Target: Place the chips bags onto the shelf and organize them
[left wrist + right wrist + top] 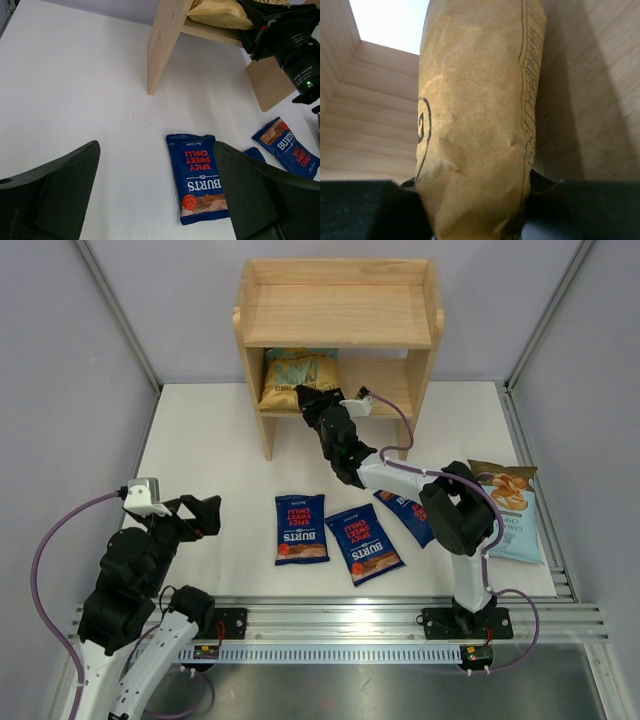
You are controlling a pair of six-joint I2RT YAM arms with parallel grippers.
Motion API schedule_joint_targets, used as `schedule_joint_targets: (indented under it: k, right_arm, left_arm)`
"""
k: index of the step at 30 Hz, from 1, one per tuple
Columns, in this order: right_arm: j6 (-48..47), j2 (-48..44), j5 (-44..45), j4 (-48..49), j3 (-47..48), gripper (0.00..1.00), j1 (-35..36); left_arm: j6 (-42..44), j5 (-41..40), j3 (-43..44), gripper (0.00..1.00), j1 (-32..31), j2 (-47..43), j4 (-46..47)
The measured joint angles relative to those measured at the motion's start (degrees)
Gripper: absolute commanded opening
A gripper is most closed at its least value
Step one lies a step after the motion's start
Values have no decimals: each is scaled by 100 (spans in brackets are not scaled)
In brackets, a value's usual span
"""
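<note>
The wooden shelf stands at the back. My right gripper reaches into its lower tier, shut on the lower end of the tan-and-teal chips bag. In the right wrist view that bag fills the space between my fingers, with shelf wood around it. Three dark blue Burts bags lie flat on the table; the third is partly under the right arm. The pale blue brown-topped bag lies at the right. My left gripper is open and empty, left of the Burts bags.
The upper tier of the shelf holds nothing. The shelf's left side panel stands on the table. The right arm stretches across the middle towards the shelf. Grey walls enclose the white table.
</note>
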Motion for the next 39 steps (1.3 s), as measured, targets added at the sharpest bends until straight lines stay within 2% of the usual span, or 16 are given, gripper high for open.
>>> schedule_joint_targets:
  k: [3,7,8,11,20,24,26,39]
  right_arm:
    - [116,114,24,-208,234,28,20]
    - [186,144,46,-514,424,36,28]
    - [195,144,44,-566,448,48,28]
    - [304,142,0,-717,455,66,33]
    - [420,-225,-166,-1578,485,86,122]
    - [435,-472,-164,-2120,485,91,122]
    - [463,-579,-166,-2347,481,98,118]
    - [162,-1364,-625,-3112,-334,99,94]
  left_arm:
    - [2,11,0,99,0,-11,0]
    - [4,22,0,99,0,-42,-2]
    - [2,22,0,99,0,-52,0]
    - [2,24,0,99,0,-57,-2]
    - [2,26,-2,99,0,-72,0]
    - [2,24,-11,99,0,-127,0]
    - [2,24,-11,99,0,-129,2]
    - [2,26,-13,99,0,-129,2]
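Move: The right hand holds the near edge of the yellow chips bag, its middle about 9 cm ahead and 2 cm left, on the lower shelf. The shelf's left side panel is some 12 cm left and 7 cm ahead. The left blue bag lies about 24 cm back, 4 cm left and 25 cm below. From the idle left hand the chips bag is roughly 39 cm ahead, 18 cm right, near level. The right hand opens wide, lets go of the chips bag and backs off about 6 cm, dipping its fingertips. ##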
